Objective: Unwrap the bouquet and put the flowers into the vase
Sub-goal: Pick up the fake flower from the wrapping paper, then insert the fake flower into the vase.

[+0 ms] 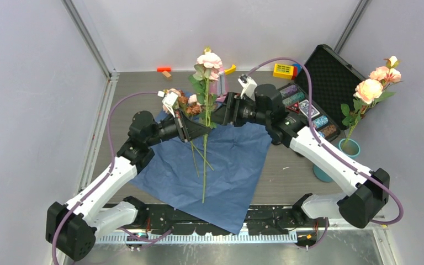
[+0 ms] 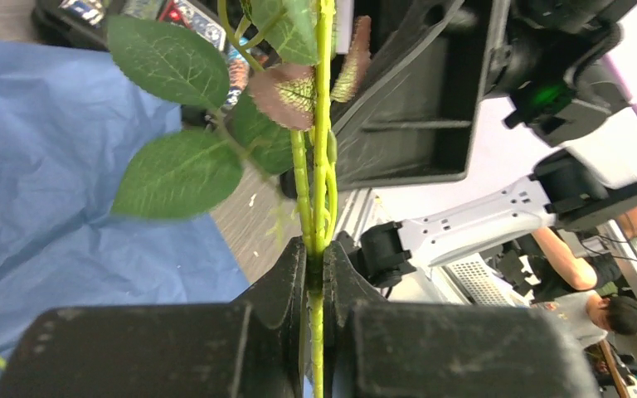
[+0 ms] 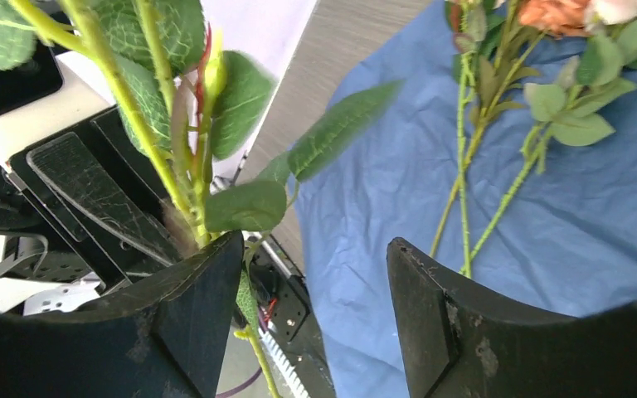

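Note:
The bouquet's blue paper (image 1: 226, 160) lies unwrapped and flat on the table. My left gripper (image 1: 194, 128) is shut on the green stem (image 2: 322, 174) of one pink flower (image 1: 210, 61) and holds it roughly level; in the left wrist view the jaws pinch the stem (image 2: 316, 282). My right gripper (image 1: 218, 114) stands open right beside that stem (image 3: 137, 116), which passes at the tip of its left finger (image 3: 191, 315). Other flowers (image 3: 498, 166) lie on the paper (image 3: 398, 207). The teal vase (image 1: 349, 147) at the right holds peach roses (image 1: 370, 88).
An open black case (image 1: 331, 77) with coloured chips stands at the back right. A yellow block (image 1: 283, 70), a red block (image 1: 164, 69) and a pink object (image 1: 219, 85) lie at the back. The teal vase's lower part shows near the right arm.

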You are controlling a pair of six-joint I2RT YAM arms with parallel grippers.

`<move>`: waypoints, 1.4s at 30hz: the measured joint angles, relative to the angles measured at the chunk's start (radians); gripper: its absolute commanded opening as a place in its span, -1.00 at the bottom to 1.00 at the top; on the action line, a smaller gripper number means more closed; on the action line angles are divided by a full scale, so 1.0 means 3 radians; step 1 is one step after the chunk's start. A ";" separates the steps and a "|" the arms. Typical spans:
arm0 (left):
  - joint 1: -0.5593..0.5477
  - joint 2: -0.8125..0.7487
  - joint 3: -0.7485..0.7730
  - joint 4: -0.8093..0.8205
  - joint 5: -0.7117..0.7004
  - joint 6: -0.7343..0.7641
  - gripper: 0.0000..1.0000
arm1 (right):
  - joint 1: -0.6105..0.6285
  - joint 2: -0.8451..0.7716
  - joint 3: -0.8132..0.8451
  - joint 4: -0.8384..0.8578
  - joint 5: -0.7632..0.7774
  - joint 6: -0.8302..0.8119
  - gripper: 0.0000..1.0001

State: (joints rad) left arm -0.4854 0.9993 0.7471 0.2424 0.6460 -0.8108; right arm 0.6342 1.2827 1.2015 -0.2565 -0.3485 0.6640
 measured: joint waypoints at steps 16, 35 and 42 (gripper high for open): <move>-0.0018 -0.0098 -0.0189 0.0385 -0.0074 -0.0177 -1.00 | 0.0202 0.0052 0.0001 0.0196 0.0264 0.0231 0.36; -0.0376 0.0052 -0.0123 0.0070 -0.0833 0.0038 -1.00 | 0.0483 0.0081 0.0245 0.0019 0.0615 0.0387 -0.02; -0.0387 0.0043 -0.0123 0.0006 -0.0977 0.0095 -1.00 | 0.0568 0.0170 0.0413 -0.0266 0.0871 0.0352 -0.01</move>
State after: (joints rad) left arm -0.6014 1.0122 0.7101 0.2443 0.3531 -0.7822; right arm 0.8047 1.3338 1.3254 -0.3363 -0.0872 0.7696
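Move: The held flower's stem, already pinched in the left fingers, rises straight up from them; the stretch the right hand goes for is about 3 cm above the left grip and 1 cm farther out. From the open right hand that stretch lies some 4 cm left, 2 cm back and about level, outside its fingers. The other flowers on the wrapping paper lie about 9 cm ahead, 8 cm left and 26 cm below the right hand. The flower's stem stays pinched in the left hand, which lifts about 1 cm, then sinks some 3 cm and edges forward, turning about 10 degrees counter-clockwise. The right hand probes left, draws back a little while rising about 4 cm, then comes left again and down to bring its fingertips around the stem just above the left grip, its gap narrowing by about a third but staying open. ##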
